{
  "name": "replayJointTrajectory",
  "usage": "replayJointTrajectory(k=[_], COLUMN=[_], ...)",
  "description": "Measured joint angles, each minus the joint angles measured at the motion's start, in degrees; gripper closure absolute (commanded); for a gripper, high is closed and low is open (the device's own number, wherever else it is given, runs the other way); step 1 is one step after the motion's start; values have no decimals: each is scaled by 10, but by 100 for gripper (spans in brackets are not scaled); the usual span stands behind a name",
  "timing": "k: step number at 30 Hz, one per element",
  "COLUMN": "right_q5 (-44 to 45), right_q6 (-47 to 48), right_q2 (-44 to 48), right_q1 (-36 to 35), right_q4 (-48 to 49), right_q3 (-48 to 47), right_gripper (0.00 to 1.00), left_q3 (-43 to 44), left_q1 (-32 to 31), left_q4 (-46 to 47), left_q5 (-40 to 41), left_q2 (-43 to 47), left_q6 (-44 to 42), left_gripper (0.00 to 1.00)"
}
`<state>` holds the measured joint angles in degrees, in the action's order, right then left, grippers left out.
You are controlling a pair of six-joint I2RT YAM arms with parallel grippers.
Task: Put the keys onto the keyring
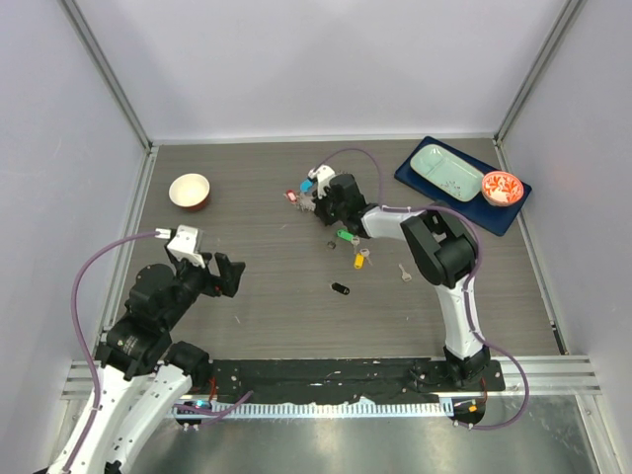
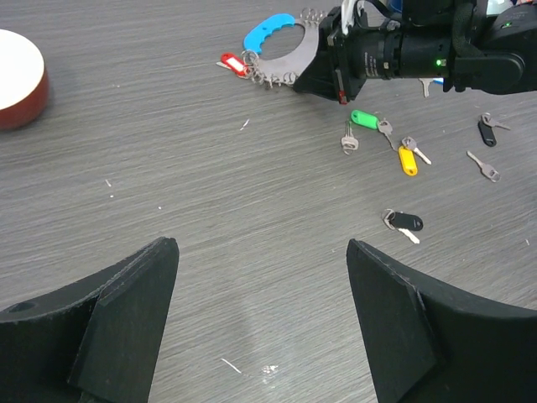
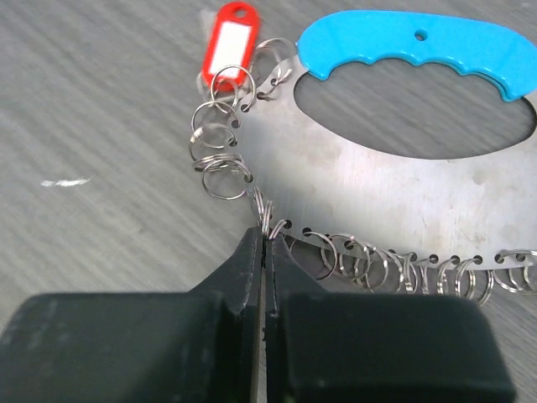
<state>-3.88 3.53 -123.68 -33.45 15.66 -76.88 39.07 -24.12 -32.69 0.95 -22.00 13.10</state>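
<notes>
The keyring (image 3: 403,185) is a grey metal plate with a bright blue grip, a red tag (image 3: 228,46) and a row of small split rings along its edge. It lies at the back middle of the table (image 1: 308,188). My right gripper (image 3: 266,239) is shut on one of those split rings at the plate's corner. Several keys lie loose just in front: a green one (image 2: 365,118), a yellow one (image 2: 407,159), a black one (image 2: 406,222) and a plain silver one (image 2: 485,166). My left gripper (image 2: 262,319) hovers open over bare table at the near left, holding nothing.
A white bowl with a red base (image 1: 190,191) stands at the back left. At the back right a dark blue tray (image 1: 415,176) carries a pale green dish (image 1: 444,170) and a small red-patterned bowl (image 1: 501,187). Walls enclose the table on three sides.
</notes>
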Motion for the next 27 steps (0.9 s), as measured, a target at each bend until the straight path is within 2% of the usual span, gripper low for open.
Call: replayJointTrajectory(k=[7, 14, 16, 18, 20, 21, 24, 27], right_q5=[-123, -234, -251, -263, -266, -265, -259, -244], right_q6=[64, 165, 191, 210, 217, 217, 205, 176], right_q2=[61, 135, 140, 145, 150, 153, 176, 233], right_q1=[-29, -146, -176, -197, -203, -203, -200, -199], right_q4=[-31, -119, -147, -170, -188, -196, -202, -181], right_q3=[67, 114, 116, 127, 139, 146, 165, 204], right_gripper=[99, 99, 91, 73, 63, 54, 50, 50], left_q3=[-4, -11, -12, -13, -14, -15, -17, -17], left_q1=[25, 37, 38, 39, 39, 39, 39, 39], left_q4=[12, 21, 25, 26, 27, 28, 28, 28], left_q5=[-21, -23, -23, -21, -21, -20, -20, -20], left_q2=[3, 21, 27, 30, 32, 32, 32, 31], left_q6=[1, 2, 3, 3, 3, 3, 5, 5], left_gripper=[15, 15, 15, 15, 15, 15, 15, 15])
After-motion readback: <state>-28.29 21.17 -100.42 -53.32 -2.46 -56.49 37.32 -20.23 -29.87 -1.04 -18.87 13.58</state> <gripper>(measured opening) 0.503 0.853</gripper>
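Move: The right hand already pinches a ring at the near edge of the keyring, whose middle lies about 5 cm ahead and 2 cm to its right; bare table for it lies some 23 cm back and 11 cm left. The green-tagged key is 8 cm back and 7 cm right, the black-tagged key 24 cm back and 6 cm right. From the left hand the keyring is roughly 32 cm ahead, 20 cm right and 21 cm below. Right hand draws the keyring about 27 cm back, slightly left, turning some 50 degrees counter-clockwise, then opens. ##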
